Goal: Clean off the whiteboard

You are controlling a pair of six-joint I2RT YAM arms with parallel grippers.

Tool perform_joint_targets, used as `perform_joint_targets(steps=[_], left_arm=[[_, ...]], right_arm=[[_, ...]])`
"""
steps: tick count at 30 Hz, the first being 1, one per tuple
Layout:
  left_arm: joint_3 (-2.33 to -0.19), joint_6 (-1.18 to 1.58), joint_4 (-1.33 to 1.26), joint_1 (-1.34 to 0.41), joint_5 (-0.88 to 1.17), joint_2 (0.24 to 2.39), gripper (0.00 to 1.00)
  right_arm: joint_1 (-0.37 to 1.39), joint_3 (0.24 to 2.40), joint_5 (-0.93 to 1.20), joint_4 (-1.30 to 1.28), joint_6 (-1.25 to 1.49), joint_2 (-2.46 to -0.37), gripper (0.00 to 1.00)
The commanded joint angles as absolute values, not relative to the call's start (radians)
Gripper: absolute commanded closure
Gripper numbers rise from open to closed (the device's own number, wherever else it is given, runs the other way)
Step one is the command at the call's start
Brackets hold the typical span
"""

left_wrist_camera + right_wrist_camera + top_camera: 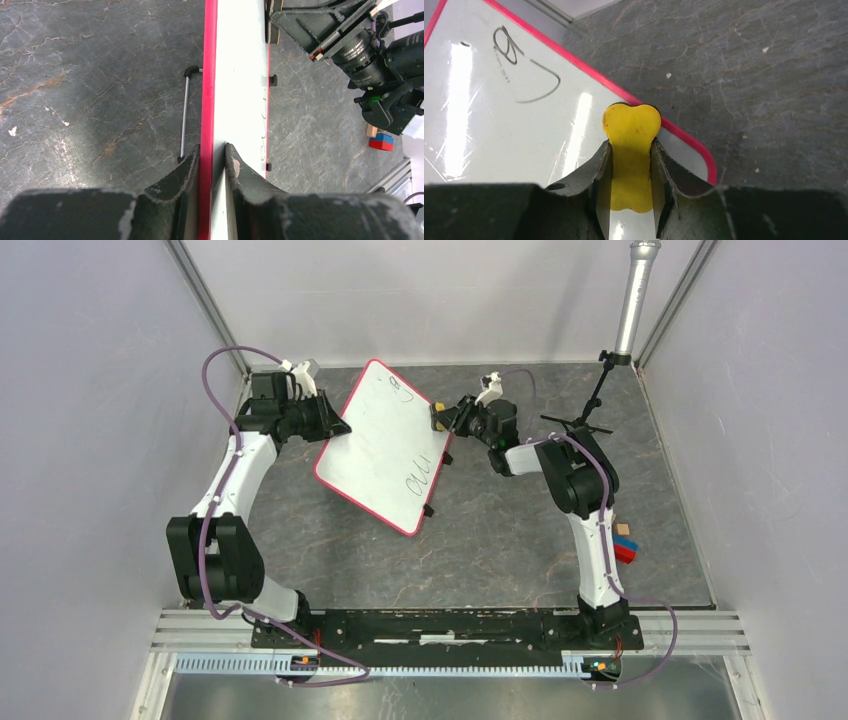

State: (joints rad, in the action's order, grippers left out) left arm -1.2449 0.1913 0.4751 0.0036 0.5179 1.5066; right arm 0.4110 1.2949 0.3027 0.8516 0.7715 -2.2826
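The whiteboard [385,445] is white with a thin red rim and stands tilted at the back centre of the table. My left gripper [335,430] is shut on its left edge. In the left wrist view the red rim passes between the jaws of that gripper [212,152], and the whiteboard [237,75] runs away edge-on. My right gripper [440,418] is shut on a yellow eraser [438,412] at the board's far right corner. In the right wrist view the eraser [631,135] lies against the whiteboard [499,125], right of dark handwriting [524,65]. More handwriting [420,478] sits lower down.
Coloured blocks [625,545] lie beside the right arm's base link. A black stand [590,410] and a silver pole [633,300] rise at the back right. A thin metal rod [185,115] lies under the board's left edge. Grey walls close in three sides.
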Motion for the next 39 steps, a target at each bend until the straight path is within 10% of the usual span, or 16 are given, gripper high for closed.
perform_joint_targets(steps=[1, 22, 39], left_arm=[[-1.238, 0.117, 0.574, -0.002, 0.432, 1.532, 0.98], [-1.238, 0.175, 0.565, -0.002, 0.447, 1.517, 0.98], [-1.230, 0.178, 0.552, -0.002, 0.470, 1.516, 0.98]], right_arm=[[0.495, 1.179, 0.308, 0.807, 0.719, -2.232, 0.67], [0.657, 0.758, 0.167, 0.875, 0.609, -1.921, 0.67], [0.771, 0.948, 0.121, 0.769, 0.499, -1.988, 0.67]])
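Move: The right hand has the yellow eraser on the tilted whiteboard near its right edge. The lower scribble lies about 15 cm back and 4 cm left of it, 1 cm lower. The upper scribble is some 6 cm ahead, 8 cm left and 7 cm up; the upper clamp 11 cm back, 2 cm right and 4 cm down. From the left hand, the lower scribble is roughly 7 cm back, 13 cm right and 12 cm down. Sweep the right gripper back about 18 cm and left some 6 cm, keeping the eraser on the whiteboard and rubbing it across the lower scribble. Then reverse, going right and down the board's slope and about 5 cm forward, to end at the right edge beside the upper clamp, letting the hand's left side dip some 10 degrees over the stroke. Hold the board's raised left edge still with the left gripper. ##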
